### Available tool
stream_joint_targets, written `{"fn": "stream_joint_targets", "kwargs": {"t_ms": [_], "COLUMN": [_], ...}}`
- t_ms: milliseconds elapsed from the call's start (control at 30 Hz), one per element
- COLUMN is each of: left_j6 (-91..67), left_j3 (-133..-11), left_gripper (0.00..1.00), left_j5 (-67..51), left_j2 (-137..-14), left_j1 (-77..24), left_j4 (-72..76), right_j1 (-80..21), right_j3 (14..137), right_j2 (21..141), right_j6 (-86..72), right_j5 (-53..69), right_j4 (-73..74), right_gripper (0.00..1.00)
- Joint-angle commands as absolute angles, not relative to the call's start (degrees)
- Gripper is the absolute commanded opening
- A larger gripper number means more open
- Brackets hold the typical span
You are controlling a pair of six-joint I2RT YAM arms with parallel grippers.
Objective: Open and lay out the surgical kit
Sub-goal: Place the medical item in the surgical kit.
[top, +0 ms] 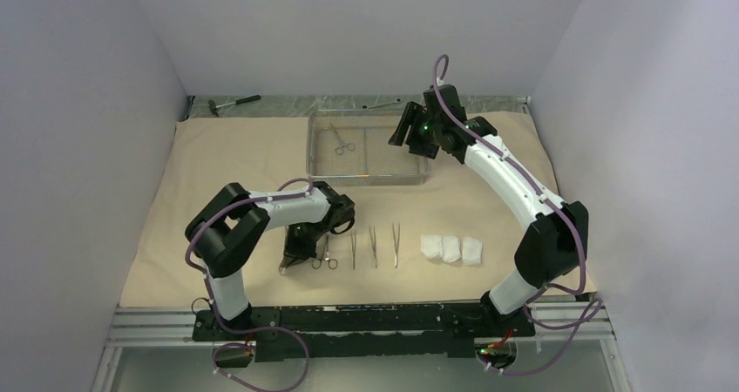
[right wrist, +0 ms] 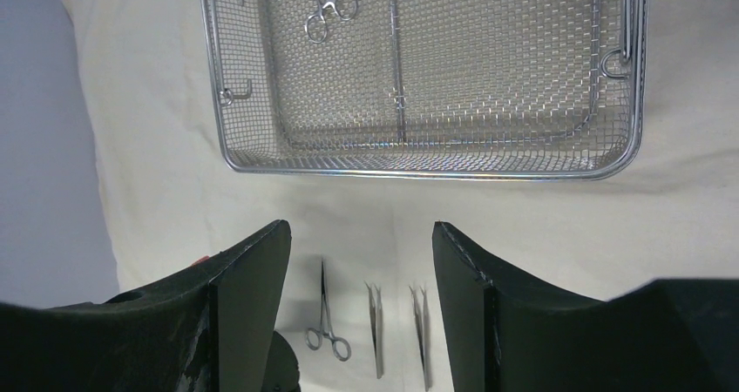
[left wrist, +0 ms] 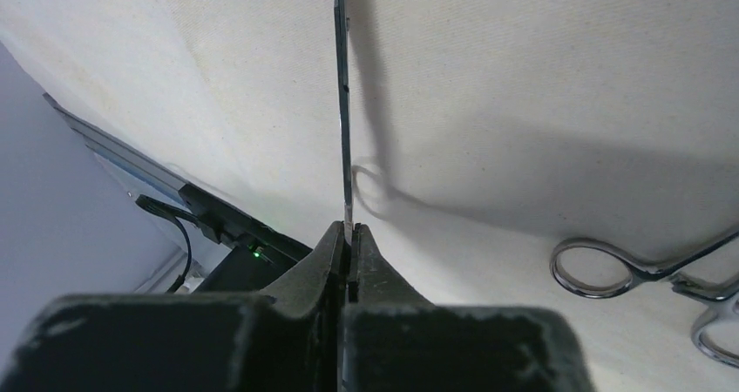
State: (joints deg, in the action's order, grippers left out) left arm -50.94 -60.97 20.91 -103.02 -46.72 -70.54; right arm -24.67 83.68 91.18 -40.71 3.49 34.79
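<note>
The tan wrap sheet (top: 227,174) lies spread flat. At the back stands the steel mesh tray (top: 369,180) (right wrist: 418,167) with one ring-handled clamp (top: 342,139) (right wrist: 329,13) left in it. My right gripper (top: 405,135) (right wrist: 362,235) hangs open and empty over the tray's near right part. Low over the sheet's front, my left gripper (top: 292,260) (left wrist: 349,228) is shut on a thin steel clamp (left wrist: 342,104) seen edge-on. Beside it lie another clamp (top: 329,258) (left wrist: 601,268), a row of tweezers (top: 373,246) (right wrist: 376,327) and three white gauze pads (top: 451,248).
A dark-handled hammer (top: 233,104) and a small thin wrench (top: 383,104) lie on the bare strip behind the sheet. Grey walls close in both sides and the back. The arms' base rail (top: 366,318) runs along the front edge.
</note>
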Motion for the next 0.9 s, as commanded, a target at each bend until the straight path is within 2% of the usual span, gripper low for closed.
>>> {"fn": "stream_joint_targets", "kwargs": {"t_ms": [0, 100, 300, 500, 633, 733, 867], "left_j6": [-52.1, -52.3, -51.1, -49.3, -47.5, -46.2, -42.4], "left_j3": [-59.9, -60.0, -62.4, -64.8, -66.0, -65.9, -62.5], "left_gripper": [0.09, 0.21, 0.30, 0.54, 0.67, 0.69, 0.66], "left_j5": [19.0, 18.6, 17.6, 18.9, 20.2, 19.2, 12.3], "left_j2": [-103.2, -103.2, -100.3, -95.2, -91.1, -88.0, -83.8], "left_j1": [-48.2, -48.4, -48.4, -48.4, -47.8, -43.7, -35.0], "left_j4": [-66.9, -66.8, -66.4, -67.7, -67.2, -65.2, -58.9], "right_j1": [-24.2, -24.3, -24.2, -24.2, -24.2, -24.4, -24.8], "right_j3": [86.9, 87.3, 88.0, 88.0, 88.3, 88.8, 88.9], "right_j2": [92.0, 92.6, 93.2, 93.5, 94.9, 96.5, 97.9], "right_j6": [-40.2, -40.1, -39.7, -39.8, -39.4, -39.3, -39.4], "right_j5": [3.1, 3.5, 3.1, 3.0, 3.2, 3.4, 3.2], "right_j4": [35.7, 35.7, 36.1, 35.6, 35.2, 34.9, 34.2], "right_gripper": [0.65, 0.65, 0.65, 0.65, 0.65, 0.65, 0.64]}}
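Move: The left hand holds the scissors by the handle end just above the cloth. The spot where their middle will lie is about 3 cm ahead, level sideways and 3 cm below. Its neighbours lie at that depth: the ring-handled clamp 4 cm ahead and 9 cm right, and the nearest tweezers 4 cm ahead and 15 cm right. From the right hand, waiting open by the tray, the scissors' spot is roughly 20 cm back, 27 cm left and 21 cm below. Settling barely a centimetre down and a little right, the left hand opens its closed fingers and lets go of the scissors on the cloth, then climbs some 6 cm while drawing forward about 5 cm and slightly right, fingers wide, wrist swinging roughly 20 degrees towards straight down. The open, empty right hand sinks 2–3 cm and eases slightly forward by the tray. ##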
